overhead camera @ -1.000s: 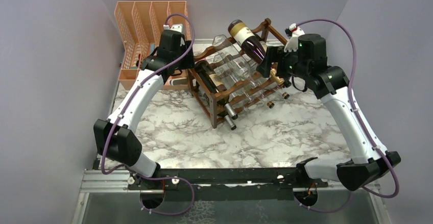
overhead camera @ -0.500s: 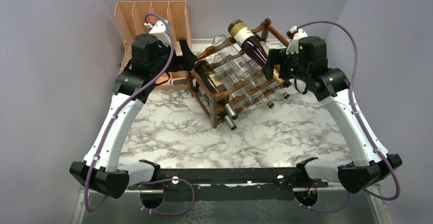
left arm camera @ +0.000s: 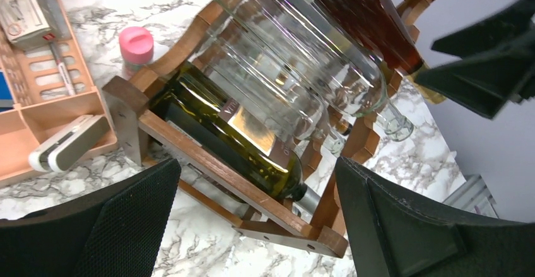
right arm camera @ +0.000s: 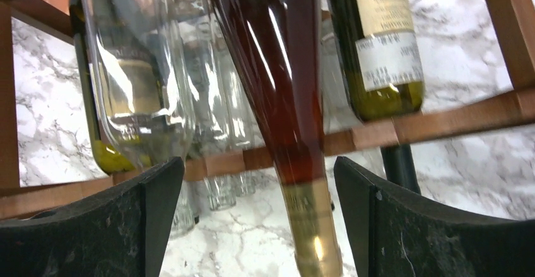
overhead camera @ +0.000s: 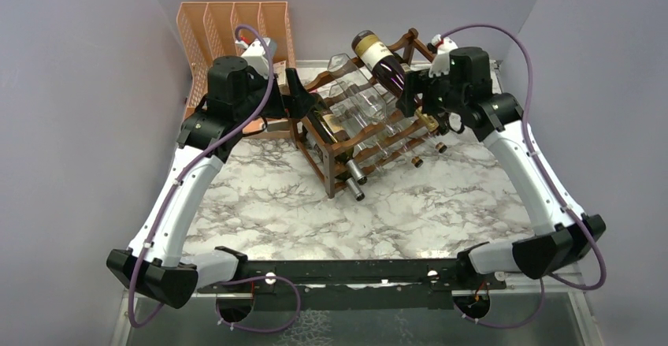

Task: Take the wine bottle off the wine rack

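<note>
The dark brown wooden wine rack [overhead camera: 340,147] stands askew at the back of the marble table. A dark red wine bottle [overhead camera: 384,63] with a cream label lies on its top tier, gold-foiled neck [right arm camera: 312,226] pointing toward the right arm. My right gripper [overhead camera: 413,96] is open at that neck. Its fingers [right arm camera: 148,220] straddle the neck with a gap on each side. My left gripper [overhead camera: 297,94] is open at the rack's left end. Between its fingers [left arm camera: 126,217] lie the rack's lower rail [left arm camera: 221,170] and a green bottle [left arm camera: 236,141].
Clear empty bottles [overhead camera: 361,98] and more bottles fill the other tiers. A peach mesh organizer [overhead camera: 230,31] stands at the back left. Behind the rack is a pink-capped jar [left arm camera: 136,43], and left of it the organizer's peach tray [left arm camera: 38,122] with a white stapler [left arm camera: 68,143]. Grey walls close in on both sides.
The left gripper has opened and risen at the rack's left end. The right gripper has shifted slightly left and back along the red bottle's neck.
</note>
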You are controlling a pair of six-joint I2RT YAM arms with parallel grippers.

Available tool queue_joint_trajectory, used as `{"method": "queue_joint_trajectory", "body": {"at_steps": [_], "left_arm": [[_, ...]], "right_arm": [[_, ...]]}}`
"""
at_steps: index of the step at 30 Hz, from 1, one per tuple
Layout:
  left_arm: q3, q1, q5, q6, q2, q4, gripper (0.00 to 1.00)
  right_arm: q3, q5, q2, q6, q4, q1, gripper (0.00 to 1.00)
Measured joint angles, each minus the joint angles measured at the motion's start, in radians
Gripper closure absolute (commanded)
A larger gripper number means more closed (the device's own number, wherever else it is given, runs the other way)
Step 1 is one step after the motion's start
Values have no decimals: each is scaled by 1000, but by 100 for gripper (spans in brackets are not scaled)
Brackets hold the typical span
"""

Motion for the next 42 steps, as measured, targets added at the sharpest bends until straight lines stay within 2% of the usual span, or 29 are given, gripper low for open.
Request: {"method": "queue_joint_trajectory", "body": {"at_steps": [6,16,26,33,42], "left_arm": [[-21,-27,14,1,0,-1,1],[-56,-32,16,8,-28,0,1],[-80,-35,16,35,-32,0,1],[-80,-39,15,45,-34,-1,1],[-106,-39,15,52,-45,0,1]], "right_arm": [[124,-69,153,-44,17,0,6],[344,-63,339,-122,14,0,6],[488,-65,483,-190,5,0,7],[620,-54,580,-220,-72,0,7],[701,-16,645,-220,-142,16,6]]}}
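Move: The wine bottle on top of the rack has its middle about 10 cm ahead of the right hand, 3 cm to its left and 5 cm below; the open fingers are above its neck. From that hand, a clear bottle lies roughly 6 cm ahead, 12 cm left and 8 cm down, and a green bottle one row lower, about 11 cm ahead, 5 cm right and 12 cm down. From the left hand the wine bottle is some 23 cm right, 5 cm ahead and slightly lower. Heading from the neck up along the wine bottle to its thick body, the right hand goes forward about 14 cm and some 5 cm left, dips slightly at the end and turns roughly 10 degrees counter-clockwise, rolling left side down. Its fingers stay wide open and come to either side of the body just below the label, without closing. The open left hand sinks about 3 cm and eases back 2 cm by the rack's left end. ##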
